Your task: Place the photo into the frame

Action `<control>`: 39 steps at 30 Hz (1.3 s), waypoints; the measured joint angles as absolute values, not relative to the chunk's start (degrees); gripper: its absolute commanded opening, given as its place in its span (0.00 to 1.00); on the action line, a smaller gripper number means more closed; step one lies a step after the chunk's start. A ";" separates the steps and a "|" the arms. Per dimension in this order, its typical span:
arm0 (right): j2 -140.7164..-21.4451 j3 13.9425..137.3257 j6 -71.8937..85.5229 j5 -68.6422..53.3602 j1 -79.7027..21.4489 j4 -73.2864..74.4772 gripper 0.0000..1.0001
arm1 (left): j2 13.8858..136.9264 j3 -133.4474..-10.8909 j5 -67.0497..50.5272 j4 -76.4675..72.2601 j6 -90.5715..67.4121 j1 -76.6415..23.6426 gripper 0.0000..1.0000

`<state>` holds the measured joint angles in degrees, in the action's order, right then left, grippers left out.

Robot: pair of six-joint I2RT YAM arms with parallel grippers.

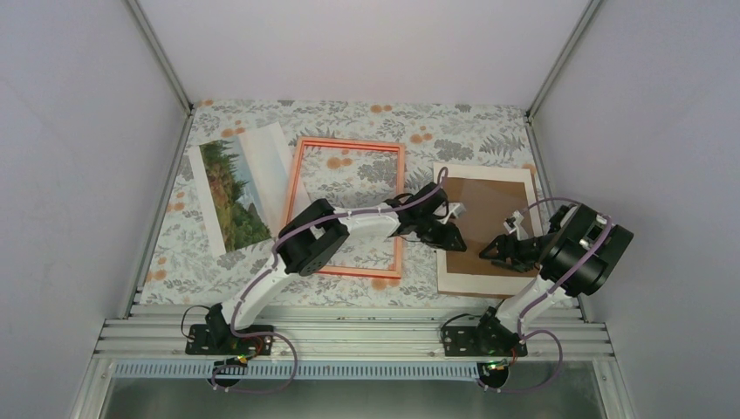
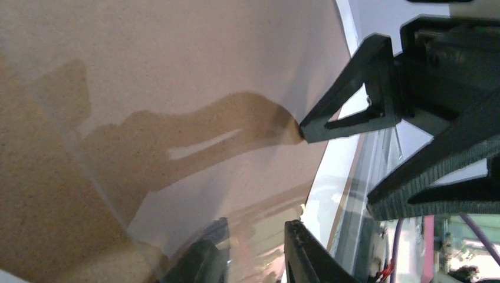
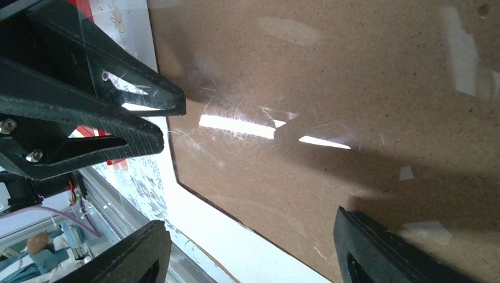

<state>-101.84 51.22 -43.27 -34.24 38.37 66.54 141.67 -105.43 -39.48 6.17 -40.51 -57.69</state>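
Observation:
The photo (image 1: 234, 196) lies face up at the table's left. Beside it the red frame (image 1: 349, 142) lies flat, with the tablecloth showing through its centre. Both grippers are at the right, over the brown backing board (image 1: 493, 205), which rests on a white sheet (image 1: 462, 281). My left gripper (image 1: 449, 229) (image 2: 256, 254) is at the board's left edge, its jaws a little apart; one finger (image 2: 203, 256) shows through a clear glossy sheet (image 2: 177, 206). My right gripper (image 1: 499, 251) (image 3: 253, 253) stands wide open over the board's near half, gripping nothing.
Floral cloth (image 1: 366, 118) covers the table between grey walls. An aluminium rail (image 1: 349, 336) runs along the near edge. My left arm reaches across the frame's lower half. The two grippers' fingertips are close together over the board.

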 measured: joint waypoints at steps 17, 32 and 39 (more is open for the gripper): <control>-92.73 68.27 -48.64 -40.69 37.95 70.30 1.00 | 126.67 -98.04 -36.64 9.41 -36.47 -48.23 0.02; -83.83 65.34 -43.03 -49.43 36.62 67.24 1.00 | 105.08 -72.38 -41.12 12.25 -26.52 -30.26 0.02; -85.34 61.45 -31.68 -53.45 28.01 56.64 0.95 | 106.76 -72.20 -41.63 20.34 -17.12 -20.64 0.02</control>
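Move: The left gripper sits low over the brown board with the clear sheet's left edge between its fingers; the sheet's middle lies about 5 cm ahead and 8 cm to its right, 2 cm below. The board under the sheet is centred some 4 cm ahead and 7 cm right, and the frame about 10 cm ahead and 29 cm left. From the right gripper the sheet's middle is roughly 8 cm straight ahead, 2 cm lower. Close the left gripper on the clear sheet's edge to pinch it, lift it forward and up about 15 cm, then carry it left to some 31 cm in all, over the frame, sinking by about half the height gained and turning 20 degrees counter-clockwise. Meanwhile open the right gripper fully and raise it about 13 cm, 11 cm forward, its fingers tilting up. ##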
